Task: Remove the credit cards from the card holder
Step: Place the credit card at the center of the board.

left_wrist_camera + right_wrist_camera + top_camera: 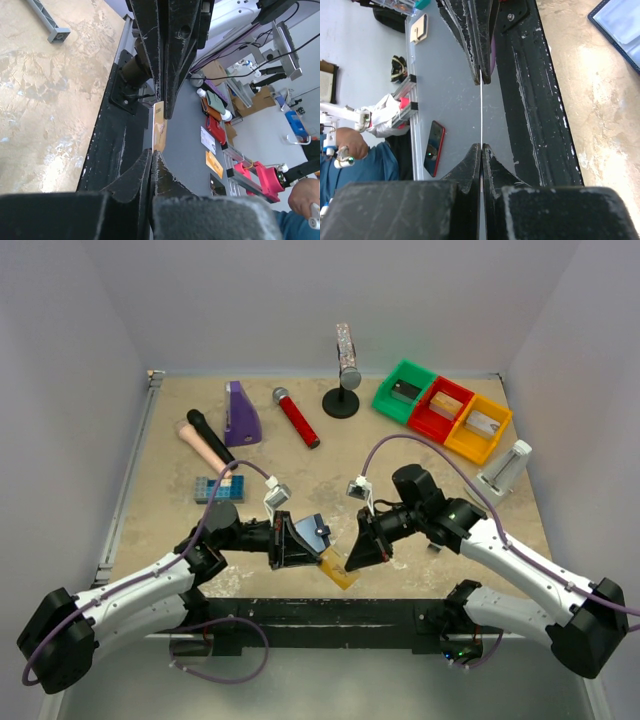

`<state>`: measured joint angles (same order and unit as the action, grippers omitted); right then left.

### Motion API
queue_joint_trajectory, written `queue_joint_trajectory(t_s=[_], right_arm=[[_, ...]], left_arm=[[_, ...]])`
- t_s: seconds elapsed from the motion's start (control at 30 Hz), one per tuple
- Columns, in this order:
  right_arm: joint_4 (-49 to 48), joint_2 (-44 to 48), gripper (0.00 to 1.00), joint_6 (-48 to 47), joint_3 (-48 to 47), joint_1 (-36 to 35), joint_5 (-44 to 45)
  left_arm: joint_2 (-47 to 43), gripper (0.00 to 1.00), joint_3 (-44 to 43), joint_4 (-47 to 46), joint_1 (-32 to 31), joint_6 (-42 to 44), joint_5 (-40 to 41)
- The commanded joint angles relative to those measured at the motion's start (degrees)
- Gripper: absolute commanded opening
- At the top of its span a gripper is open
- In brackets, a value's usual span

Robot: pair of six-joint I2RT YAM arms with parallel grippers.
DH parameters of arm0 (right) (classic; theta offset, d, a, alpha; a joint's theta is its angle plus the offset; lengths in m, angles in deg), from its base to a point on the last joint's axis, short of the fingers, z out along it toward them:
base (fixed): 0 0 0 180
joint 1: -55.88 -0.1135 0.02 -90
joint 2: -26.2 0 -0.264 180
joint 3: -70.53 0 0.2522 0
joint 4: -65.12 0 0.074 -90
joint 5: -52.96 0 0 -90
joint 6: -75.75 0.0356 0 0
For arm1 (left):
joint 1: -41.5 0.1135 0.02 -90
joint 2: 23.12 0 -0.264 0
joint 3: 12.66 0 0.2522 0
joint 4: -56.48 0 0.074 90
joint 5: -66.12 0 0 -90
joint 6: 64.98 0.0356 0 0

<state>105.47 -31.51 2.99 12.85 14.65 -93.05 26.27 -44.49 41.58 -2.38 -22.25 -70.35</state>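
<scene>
An orange-gold credit card (337, 569) hangs well above the table's near edge, held between my two grippers. My left gripper (318, 558) is shut on one end of it. In the left wrist view the card (159, 129) runs edge-on from my left gripper (151, 159) up to the right arm's fingers (167, 75). My right gripper (352, 560) is shut on the other end. In its wrist view the card (481, 115) shows as a thin pale line leaving the right gripper (481, 147). The card holder (312, 529) lies open beside the left gripper, and its blue-grey inside (620, 25) shows.
A studded blue block (218, 487) sits behind the left arm. Further back are a purple piece (241, 415), a black-and-beige microphone (205, 440), a red microphone (297, 418) and a stand (345, 375). Green, red and orange bins (443, 410) and a white holder (505, 470) stand at the right.
</scene>
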Motion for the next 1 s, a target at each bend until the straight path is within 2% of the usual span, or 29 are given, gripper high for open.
queue_joint_trajectory(t_s=[0.0,0.07,0.13,0.17,0.33,0.4,0.5,0.6,0.77,0.97], right_arm=[[-1.2,2.0,0.10,0.4,-2.3,-0.2,0.0],[-0.9,4.0,0.46,1.8,-2.7,-0.1,3.4],[0.5,6.8,0.76,3.6,-3.5,0.1,10.4],[1.3,8.4,0.88,4.4,-4.0,0.2,13.5],[6.2,13.3,0.91,6.1,-6.2,0.3,27.9],[6.4,14.5,0.91,6.9,-5.2,0.3,31.1],[5.1,15.1,0.91,8.6,-2.5,0.4,33.4],[2.5,15.1,0.89,10.0,0.4,0.4,32.7],[-0.7,14.4,0.88,12.0,3.1,0.2,31.8],[-2.1,13.0,0.88,12.2,3.2,0.3,31.0]], left_arm=[[-0.4,0.00,-1.3,-1.8,0.4,0.5,0.0],[-2.3,0.00,-1.2,1.0,0.8,1.3,3.0],[-5.1,0.00,-1.6,7.8,2.1,2.6,8.2],[-6.8,0.00,-1.8,10.5,3.5,2.9,11.2],[-9.7,0.00,-5.7,28.5,14.4,1.5,28.2],[-7.0,0.00,-8.0,33.1,18.9,-0.3,30.6],[0.6,0.00,-11.5,32.4,24.2,-1.2,32.1],[9.0,0.00,-15.6,29.6,26.7,-0.9,32.9],[22.9,0.00,-22.4,25.9,29.2,0.1,35.2],[31.3,0.00,-28.1,24.3,30.8,0.6,39.1]])
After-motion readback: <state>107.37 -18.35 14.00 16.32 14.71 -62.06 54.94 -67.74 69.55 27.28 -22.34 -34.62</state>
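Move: The yellow credit card is pinched between the two hands, its middle about 3 cm right of the left hand point and 3 cm left of the right one. The clear middle patch of board lies roughly 29 cm ahead of the left hand, 11 cm left, 21 cm below. From that hand the blue brick is about 30 cm ahead, 27 left; the red microphone 53 ahead, 7 left; the open card holder 16 ahead, 5 left. The card changes to the left hand alone: the right fingers spring wide open and let go, that hand drawing off forward and right, rising about 5 cm and sinking again. The left keeps its pinch and swings the card some 26 cm forward and 13 cm left, lowering about 9 cm past the card holder towards the clear board, while turning about 60 degrees counter-clockwise and tipping down. ##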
